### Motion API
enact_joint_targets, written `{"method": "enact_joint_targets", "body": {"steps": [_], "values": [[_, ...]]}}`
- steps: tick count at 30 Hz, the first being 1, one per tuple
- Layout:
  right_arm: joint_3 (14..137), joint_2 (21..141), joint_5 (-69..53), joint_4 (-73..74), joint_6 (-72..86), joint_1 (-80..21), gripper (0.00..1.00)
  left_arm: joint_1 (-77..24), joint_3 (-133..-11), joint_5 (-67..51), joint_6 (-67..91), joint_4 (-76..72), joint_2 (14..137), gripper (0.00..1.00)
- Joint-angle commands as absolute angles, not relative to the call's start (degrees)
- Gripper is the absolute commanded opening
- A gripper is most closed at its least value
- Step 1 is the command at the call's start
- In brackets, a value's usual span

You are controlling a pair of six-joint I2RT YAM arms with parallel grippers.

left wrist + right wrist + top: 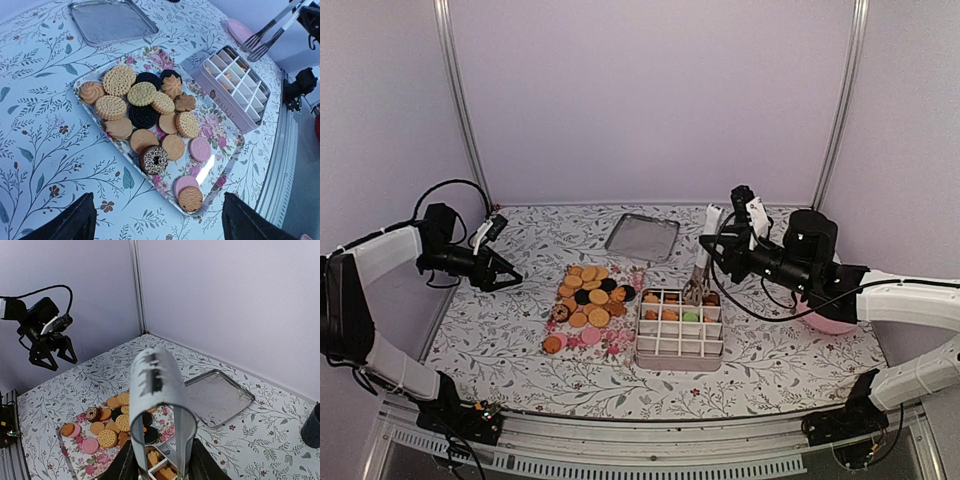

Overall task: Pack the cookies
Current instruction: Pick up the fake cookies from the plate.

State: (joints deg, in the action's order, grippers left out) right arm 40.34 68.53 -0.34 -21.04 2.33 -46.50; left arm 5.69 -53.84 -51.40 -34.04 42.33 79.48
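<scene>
The cookies (588, 298) lie loose on a floral tray (620, 345) at mid-table: golden, dark and pink discs (145, 110). A white box (680, 335) with a grid of compartments stands right of it, and several cells hold cookies, one green (690, 316). My right gripper (712, 245) is shut on metal tongs (700, 272), whose tips hang over the box's far row. In the right wrist view the tongs (157, 385) rise between the fingers (122, 465). My left gripper (510, 277) hangs open and empty, left of the tray (220, 145).
A bare metal tray (642, 237) lies behind the floral tray, near the back wall. A pink plate (830, 322) sits at the right under my right arm. Purple walls with metal posts close in the back and sides.
</scene>
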Motion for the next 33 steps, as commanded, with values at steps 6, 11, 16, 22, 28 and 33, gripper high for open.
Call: {"method": "enact_joint_targets", "body": {"steps": [6,11,16,22,28,33], "values": [[55.57,83.94,-8.25,-30.10,1.79,-55.20,0.33,8.05,-55.46,-50.39,-33.39,43.15,81.60,0.90],[67.67,97.93,-15.65,-32.86,3.25,-59.99,0.34,10.19,-55.52,-50.01,-34.10,43.98,82.57,0.90],[79.26,110.26,-20.18,-33.65,4.90,-62.31,0.34,11.11,-54.63,-49.98,-34.85,44.19,81.89,0.90],[87.47,119.49,-21.43,-34.43,5.82,-62.73,0.34,11.51,-54.20,-50.57,-35.08,44.30,81.65,0.89],[91.53,124.81,-21.80,-34.37,5.64,-62.93,0.35,11.47,-54.80,-51.40,-34.97,44.47,81.89,0.89],[93.25,127.61,-21.72,-34.28,5.36,-63.09,0.36,11.50,-54.84,-51.59,-35.07,44.69,81.77,0.89]]}}
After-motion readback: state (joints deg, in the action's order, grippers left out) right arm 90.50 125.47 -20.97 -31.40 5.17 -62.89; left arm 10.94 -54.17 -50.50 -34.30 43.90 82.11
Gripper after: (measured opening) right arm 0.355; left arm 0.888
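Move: The right hand holds the tongs upright, tips over the cookie box. The brown cookie lying on a pink one at the plate's near left corner is some 31 cm left, 8 cm back and 20 cm below. Of that cookie, the lone pink cookie sits about 8 cm right and 2 cm farther out, the sprinkled ring cookie about 8 cm farther out and 2 cm right. From the left hand the brown cookie is about 9 cm right, 8 cm back and 9 cm down. Still gripping the tongs, with its opening unchanged, the right hand swings them about 30 cm left from the box to the brown cookie at the plate's near left corner. It rises about 4 cm, then sinks about 8, turning some 35 degrees counter-clockwise; the tips come close over the cookie, contact not visible. The empty left hand shifts about 3 cm left, away from it. ##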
